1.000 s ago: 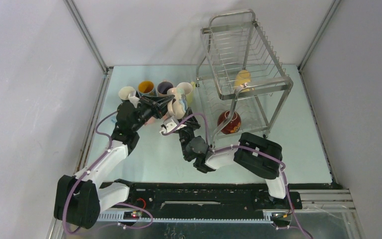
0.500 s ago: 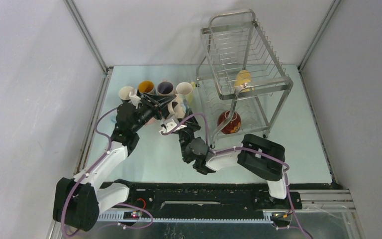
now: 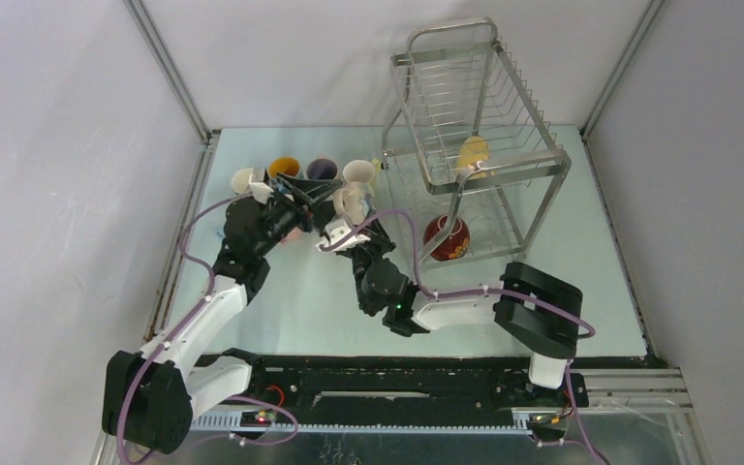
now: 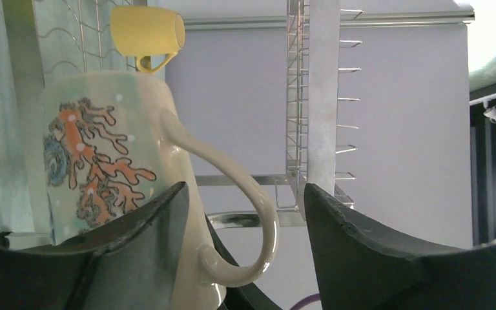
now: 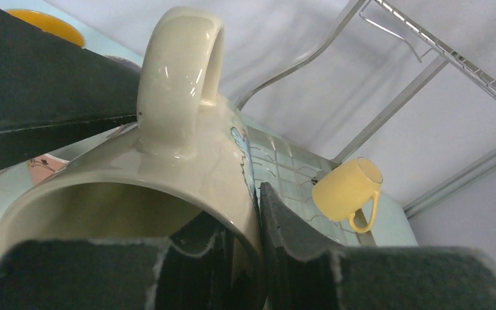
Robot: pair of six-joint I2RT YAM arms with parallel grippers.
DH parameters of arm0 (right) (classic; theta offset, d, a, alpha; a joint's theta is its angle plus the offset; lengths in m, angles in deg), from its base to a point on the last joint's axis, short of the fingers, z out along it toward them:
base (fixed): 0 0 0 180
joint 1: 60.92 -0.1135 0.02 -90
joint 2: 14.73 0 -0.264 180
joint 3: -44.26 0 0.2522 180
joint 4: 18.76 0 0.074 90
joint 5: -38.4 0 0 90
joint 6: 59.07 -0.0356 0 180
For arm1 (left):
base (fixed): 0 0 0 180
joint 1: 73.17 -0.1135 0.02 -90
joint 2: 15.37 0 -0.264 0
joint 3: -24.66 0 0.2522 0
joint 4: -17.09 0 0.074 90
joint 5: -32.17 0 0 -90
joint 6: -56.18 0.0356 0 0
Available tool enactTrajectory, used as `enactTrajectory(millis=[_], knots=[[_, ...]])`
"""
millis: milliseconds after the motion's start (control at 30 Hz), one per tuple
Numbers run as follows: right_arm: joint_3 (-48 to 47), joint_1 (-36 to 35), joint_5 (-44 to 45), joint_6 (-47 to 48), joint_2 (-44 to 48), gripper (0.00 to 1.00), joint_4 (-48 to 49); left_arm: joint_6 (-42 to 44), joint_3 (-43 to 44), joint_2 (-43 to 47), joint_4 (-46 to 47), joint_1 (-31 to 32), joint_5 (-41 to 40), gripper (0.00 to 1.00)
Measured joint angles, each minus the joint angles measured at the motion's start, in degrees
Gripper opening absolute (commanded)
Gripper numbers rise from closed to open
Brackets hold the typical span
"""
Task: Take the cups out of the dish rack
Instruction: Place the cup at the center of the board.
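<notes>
A cream cup with an orange coral pattern (image 3: 354, 201) hangs tilted above the table, left of the dish rack (image 3: 504, 107). My right gripper (image 5: 248, 213) is shut on its rim, one finger inside and one outside (image 3: 349, 229). My left gripper (image 4: 244, 194) stands open, its fingers either side of the cup's handle (image 4: 245, 187) without touching it (image 3: 315, 199). A yellow cup (image 3: 473, 152) is on the rack's lower tier. A dark red cup (image 3: 446, 237) lies on the lower tier.
Several cups stand in a row at the back left of the table: a cream one (image 3: 245, 179), a yellow-lined one (image 3: 284, 168), a purple one (image 3: 322, 169) and another cream one (image 3: 357, 171). The rack's chrome post (image 4: 323, 97) rises close behind the held cup.
My left gripper's jaws have spread apart and let go of the patterned cup's handle. My right gripper keeps its hold on the rim and has shifted slightly towards the back.
</notes>
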State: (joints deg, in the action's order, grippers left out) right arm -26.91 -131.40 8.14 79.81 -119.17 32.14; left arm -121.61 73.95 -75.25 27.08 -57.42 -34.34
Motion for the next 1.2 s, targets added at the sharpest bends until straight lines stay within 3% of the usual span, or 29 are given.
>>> enactTrajectory(millis=[133, 367, 433, 467, 900, 1200], knots=[[0.0, 0.0, -0.2, -5.7, 2.8, 0.0, -7.5, 3.1, 2.1, 0.0, -2.5, -0.3, -0.9, 0.76], [-0.1, 1.3, -4.3, -21.2, 8.3, 0.0, -28.9, 9.6, 6.2, 1.1, -8.1, -3.0, -2.3, 0.83], [-0.6, 1.7, -5.7, -25.5, 9.8, 0.0, -35.4, 11.4, 7.1, 1.4, -9.3, -4.0, -2.4, 0.98], [-1.3, 1.9, -6.3, -27.1, 10.2, 0.0, -38.2, 12.4, 7.6, 1.6, -10.0, -4.5, -2.4, 1.0], [-15.0, 4.0, -18.0, -44.7, 10.7, 0.0, -72.9, 22.9, 12.0, 6.3, -19.5, -15.9, -2.0, 1.0], [-29.5, 7.6, -25.6, -52.8, 3.6, 0.0, -90.2, 26.6, 14.1, 6.6, -21.6, -17.8, -1.7, 1.0]])
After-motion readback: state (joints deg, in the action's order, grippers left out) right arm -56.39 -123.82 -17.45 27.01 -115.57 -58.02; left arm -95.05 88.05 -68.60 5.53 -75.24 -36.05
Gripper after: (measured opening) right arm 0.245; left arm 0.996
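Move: The right hand holds the cream cup by its rim wall, mouth towards the robot; the open board spot for the cup lies about 20 cm below, 4 cm left and 1 cm back. Some 15 cm below this hand, the floral pink cup stands 7 cm ahead and 11 cm left, the green cup 16 cm ahead and 1 cm left. From the left hand, that spot lies 3 cm back, 4 cm right and about 25 cm below. The left hand, its already loosened fingers astride the cup's handle, opens fully and backs off the handle about 11 cm to the left, rising some 5 cm and swinging counter-clockwise. The right hand keeps its pinch on the rim wall and tips its fingers down some 40 degrees while sinking about 5 cm towards the open board in front of the floral pink cup. ##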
